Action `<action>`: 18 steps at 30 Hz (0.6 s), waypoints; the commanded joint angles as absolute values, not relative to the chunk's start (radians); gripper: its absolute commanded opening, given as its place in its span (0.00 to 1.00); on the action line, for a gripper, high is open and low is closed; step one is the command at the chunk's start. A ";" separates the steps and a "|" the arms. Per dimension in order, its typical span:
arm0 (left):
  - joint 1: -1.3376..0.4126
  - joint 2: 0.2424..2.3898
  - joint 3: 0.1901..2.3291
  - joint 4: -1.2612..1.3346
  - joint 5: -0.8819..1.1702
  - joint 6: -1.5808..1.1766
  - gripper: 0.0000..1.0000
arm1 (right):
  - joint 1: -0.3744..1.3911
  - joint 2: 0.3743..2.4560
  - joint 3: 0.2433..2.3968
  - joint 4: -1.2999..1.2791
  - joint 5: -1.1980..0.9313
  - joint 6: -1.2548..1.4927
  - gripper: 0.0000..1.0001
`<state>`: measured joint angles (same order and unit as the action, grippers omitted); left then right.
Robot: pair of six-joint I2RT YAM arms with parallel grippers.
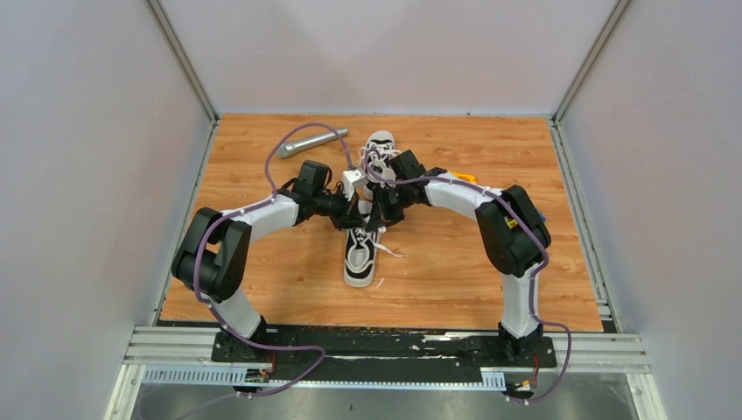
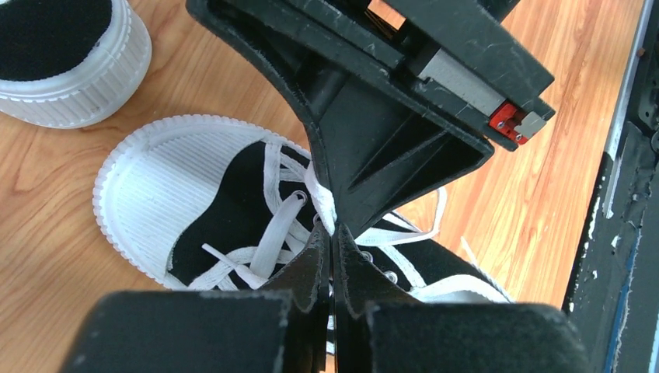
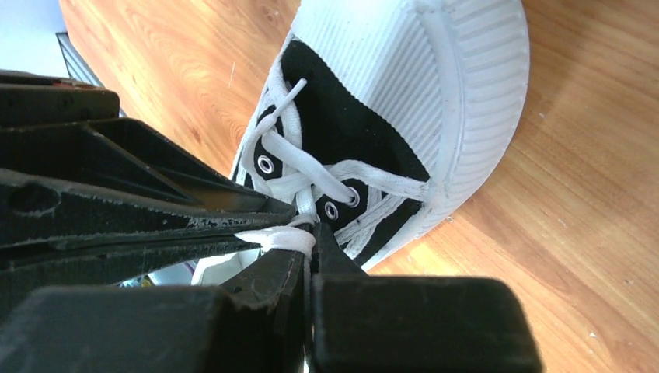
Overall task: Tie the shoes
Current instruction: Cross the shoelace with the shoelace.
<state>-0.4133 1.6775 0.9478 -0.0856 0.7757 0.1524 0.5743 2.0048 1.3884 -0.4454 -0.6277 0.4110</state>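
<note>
Two black-and-white shoes lie mid-table, one nearer (image 1: 359, 255) and one farther (image 1: 381, 147). My left gripper (image 1: 354, 210) and right gripper (image 1: 381, 208) meet tip to tip just above the nearer shoe's far end. In the left wrist view my left gripper (image 2: 332, 230) is shut on a white lace (image 2: 322, 199) over a shoe (image 2: 155, 194); the right gripper's body fills the space above it. In the right wrist view my right gripper (image 3: 311, 238) is shut on a loop of lace (image 3: 278, 239) beside the shoe's white toe cap (image 3: 435, 78).
A grey metal cylinder (image 1: 311, 142) lies on the wooden table (image 1: 262, 262) at the back left. A small orange object (image 1: 466, 178) shows behind the right arm. The second shoe's rounded white end (image 2: 70, 70) lies close by. White walls enclose three sides.
</note>
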 commanded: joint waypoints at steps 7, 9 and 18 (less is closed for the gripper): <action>-0.450 1.668 0.965 -0.071 0.739 0.169 0.00 | 0.558 2.021 1.418 -0.449 -0.437 0.616 0.02; -0.453 1.668 0.963 -0.068 0.706 0.166 0.00 | 0.553 2.013 1.412 -0.456 -0.441 0.639 0.09; -0.456 1.678 0.932 -0.008 0.669 0.134 0.00 | 0.554 1.990 1.384 -0.449 -0.524 0.641 0.31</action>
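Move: Over the front lacing of the near shoe, both shut grippers meet nearly tip to tip, each with lace at its fingers. The lace crossing is about 1 cm below them, 1 cm right of the left hand and 1 cm left of the right. From the right hand, the near shoe's middle lies some 5 cm back and 2 cm left, the loose lace tail 7 cm back and 5 cm right, and the far shoe roughly 17 cm ahead and 2 cm right. Opening from shut to about a quarter, the right fingers let go of their pinch on the lace beside the left fingertips, while that hand eases about 1 cm forward towards the toe and turns some 10 degrees clockwise. The left hand keeps its fingers shut at the crossing and sinks about 1 cm towards the lacing. ##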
